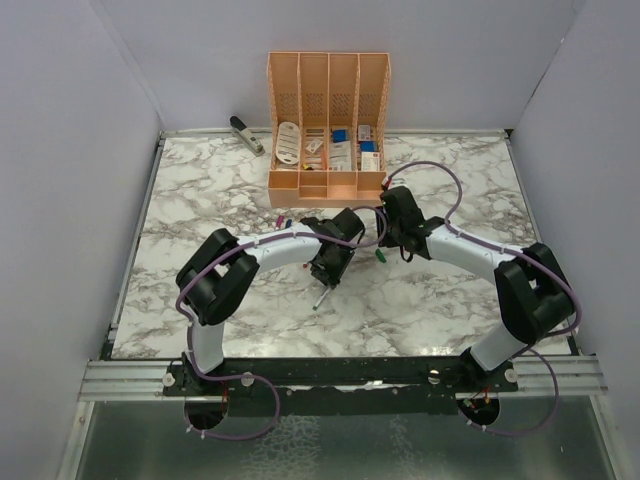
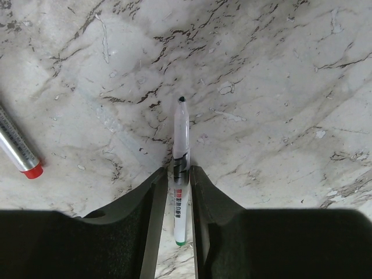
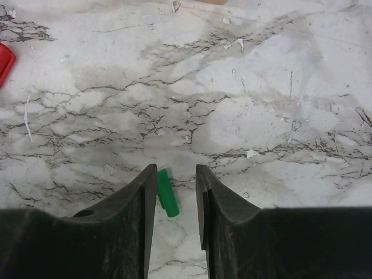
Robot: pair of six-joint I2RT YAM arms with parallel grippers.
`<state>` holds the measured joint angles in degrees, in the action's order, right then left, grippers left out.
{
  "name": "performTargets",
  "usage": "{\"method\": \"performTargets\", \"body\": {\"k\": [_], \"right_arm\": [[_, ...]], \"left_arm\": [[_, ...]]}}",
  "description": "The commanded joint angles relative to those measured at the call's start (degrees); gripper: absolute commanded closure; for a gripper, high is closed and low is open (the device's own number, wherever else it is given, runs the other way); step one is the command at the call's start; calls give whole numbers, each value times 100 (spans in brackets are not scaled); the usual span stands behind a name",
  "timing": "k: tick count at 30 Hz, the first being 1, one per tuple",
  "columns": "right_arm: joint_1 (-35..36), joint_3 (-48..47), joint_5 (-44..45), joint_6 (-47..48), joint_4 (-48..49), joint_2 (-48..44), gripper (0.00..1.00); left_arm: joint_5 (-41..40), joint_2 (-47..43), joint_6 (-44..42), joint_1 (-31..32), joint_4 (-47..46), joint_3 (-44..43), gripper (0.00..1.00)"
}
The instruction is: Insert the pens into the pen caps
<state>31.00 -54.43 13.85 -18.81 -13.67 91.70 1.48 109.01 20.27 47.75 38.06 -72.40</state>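
Note:
My left gripper (image 2: 177,170) is shut on a thin whitish pen (image 2: 181,139), which has a dark tip pointing away and a green back end between the fingers. In the top view this pen (image 1: 321,297) sticks out below the left gripper (image 1: 330,270) at mid-table. A green pen cap (image 3: 167,193) lies flat on the marble between the open fingers of my right gripper (image 3: 176,167), close to the left finger and apparently untouched. The top view shows the green cap (image 1: 381,256) just left of the right gripper (image 1: 398,248). A second pen with a red end (image 2: 23,154) lies on the table.
A peach desk organiser (image 1: 328,130) with small items stands at the back centre. A grey stapler (image 1: 247,134) lies to its left. Small coloured pieces (image 1: 281,222) lie in front of the organiser. A red object (image 3: 3,61) shows at the left edge of the right wrist view.

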Motion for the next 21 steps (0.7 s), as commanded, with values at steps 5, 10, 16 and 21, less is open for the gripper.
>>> {"method": "performTargets", "body": {"k": [5,10,16,21], "right_arm": [[-47,-223,-71,-51,110,119,68],[-51,-259,-91,-70,103,163,67],[-52,-269,-137,-74,119,189,67],[-60,-264,-148,-70,143,183,68]], "left_arm": [[-718,340,-171,-107,1536,681,74],[-792,297,-194,-109,1725,648,75],[-886,408,-368,-108,2141,370,76],[-943,547,-473,-104,2480,141,76]]}}
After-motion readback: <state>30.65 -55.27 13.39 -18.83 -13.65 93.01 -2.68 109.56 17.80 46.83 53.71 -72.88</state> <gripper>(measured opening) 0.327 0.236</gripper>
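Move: The uncapped pen is already between my left fingers, its middle about at the hand point and its green end pointing back and left. From my left hand the green pen cap lies some 6 cm ahead, 11 cm to the right and 1 cm down; the red-ended pen lies about 10 cm ahead and 4 cm left. From my right hand that cap is about 2 cm back, level sideways and 5 cm below. I keep the pen between my left fingers, hardly moving at first, then sweep it quickly about 6 cm left and 3 cm back, staying low over the table and drawing away from the green cap. The wrist tilts some 15 degrees as I go, swinging the fingertips left and a little back. ##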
